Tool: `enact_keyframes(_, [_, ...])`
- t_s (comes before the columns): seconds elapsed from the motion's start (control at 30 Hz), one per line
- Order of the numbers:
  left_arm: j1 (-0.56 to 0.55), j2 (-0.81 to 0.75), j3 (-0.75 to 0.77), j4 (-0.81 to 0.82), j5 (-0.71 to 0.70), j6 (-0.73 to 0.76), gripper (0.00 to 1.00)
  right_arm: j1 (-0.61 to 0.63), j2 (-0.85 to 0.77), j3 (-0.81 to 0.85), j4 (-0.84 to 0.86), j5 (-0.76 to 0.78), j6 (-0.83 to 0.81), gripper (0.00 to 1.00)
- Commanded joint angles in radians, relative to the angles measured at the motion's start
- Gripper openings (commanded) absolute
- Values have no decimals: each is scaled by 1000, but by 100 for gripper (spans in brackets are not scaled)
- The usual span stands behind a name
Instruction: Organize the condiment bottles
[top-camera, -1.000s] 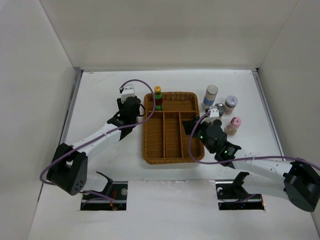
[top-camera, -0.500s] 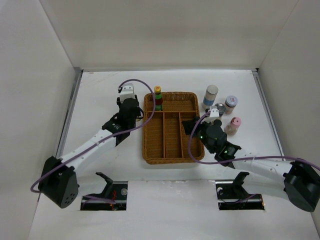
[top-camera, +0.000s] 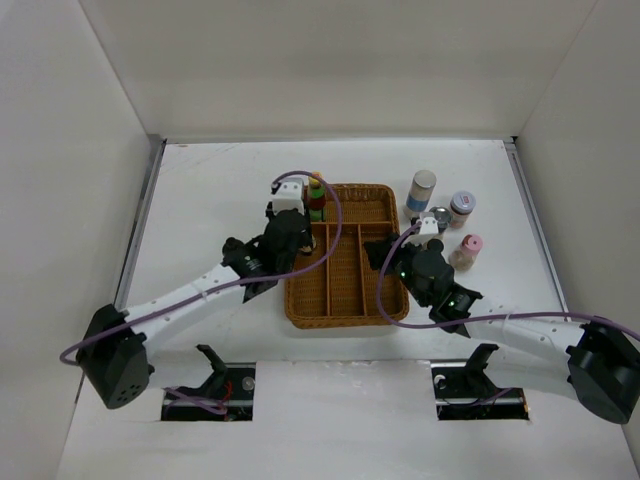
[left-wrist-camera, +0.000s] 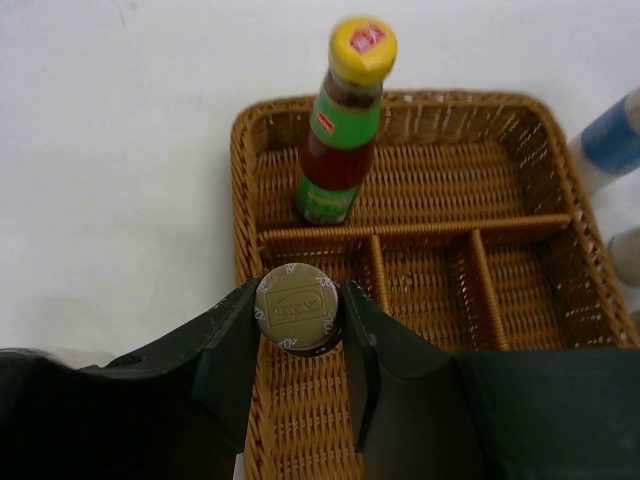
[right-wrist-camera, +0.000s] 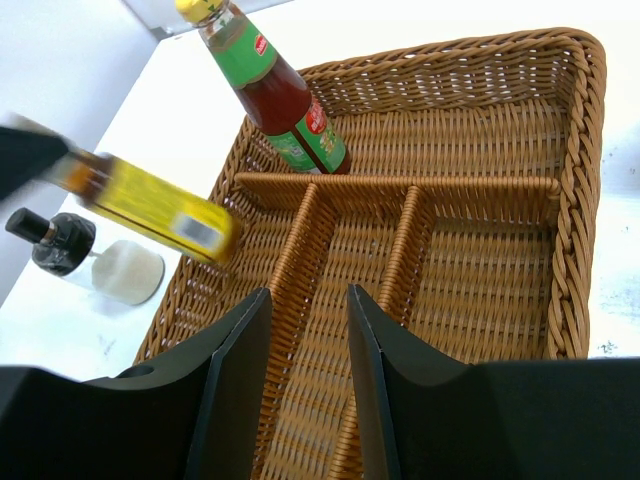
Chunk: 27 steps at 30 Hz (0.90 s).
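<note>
My left gripper (left-wrist-camera: 298, 308) is shut on the neck of a yellow-labelled bottle with a gold-brown cap (left-wrist-camera: 297, 306), held over the front-left compartment of the wicker tray (left-wrist-camera: 400, 100). From the right wrist that bottle (right-wrist-camera: 150, 205) hangs tilted above the tray's left rim. A red sauce bottle (top-camera: 316, 195) with a yellow cap stands in the tray's back compartment. My right gripper (right-wrist-camera: 308, 310) is open and empty above a tray divider. A squat dark-and-white bottle (right-wrist-camera: 62, 245) stands on the table left of the tray.
Right of the tray (top-camera: 345, 318) stand a white-capped blue-labelled bottle (top-camera: 422, 190), a silver-lidded jar (top-camera: 440, 214), a grey-lidded jar (top-camera: 462, 208) and a pink-capped bottle (top-camera: 469, 250). White walls enclose the table on three sides. My left gripper (top-camera: 290, 238) and right gripper (top-camera: 385, 250) both hover at the tray.
My left arm has swung right from the table beside the tray to over the tray's left side, with the bottle in its jaws. The right arm has stayed put.
</note>
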Motion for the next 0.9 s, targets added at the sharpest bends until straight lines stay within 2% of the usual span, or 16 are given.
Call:
enact_keyframes(0.0, [-14, 60, 36, 115, 1, -18, 16, -6, -25, 7, 32, 0, 2, 43])
enact_keyframes(0.3, [-15, 166, 32, 187, 29, -20, 19, -6, -21, 4, 38, -8, 5, 44])
enact_keyframes(0.33, [-17, 171, 25, 187, 29, -20, 21, -6, -21, 7, 34, -8, 6, 44])
enact_keyframes(0.43, [-12, 181, 19, 167, 24, -21, 40, -5, -24, 5, 43, -3, 2, 44])
enact_keyframes(0.53, [-9, 157, 9, 163, 13, -23, 50, -5, -17, 11, 30, -9, 2, 44])
enact_keyframes(0.73, [-15, 131, 32, 137, 13, -12, 63, -8, -42, 4, 30, 0, -1, 44])
enact_keyframes(0.87, [-11, 50, 24, 121, -10, -6, 70, -8, -50, -2, 32, -2, 7, 44])
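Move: The left hand still holds the small yellow-label bottle by its cap; the spot it is taken to, at the far end of the basket's left compartment, lies about 1 cm ahead, 3 cm to the right and some 15 cm below. The red sauce bottle stands about 10 cm ahead and 3 cm right, its middle 6 cm lower; the black-capped shaker is level, some 15 cm left. From the right hand that spot lies roughly 4 cm ahead, 13 cm left and 11 cm below. The left hand lowers the small yellow-label bottle about 6 cm into the basket's left compartment while sliding some 3 cm right, just short of the red sauce bottle, its fingertips tipping slightly down. There it stays low while the fingers open from their grip on the cap to about two-thirds wide, letting go on both sides, and then starts straight back up by about 2 cm, the opened fingers still either side of the cap. ##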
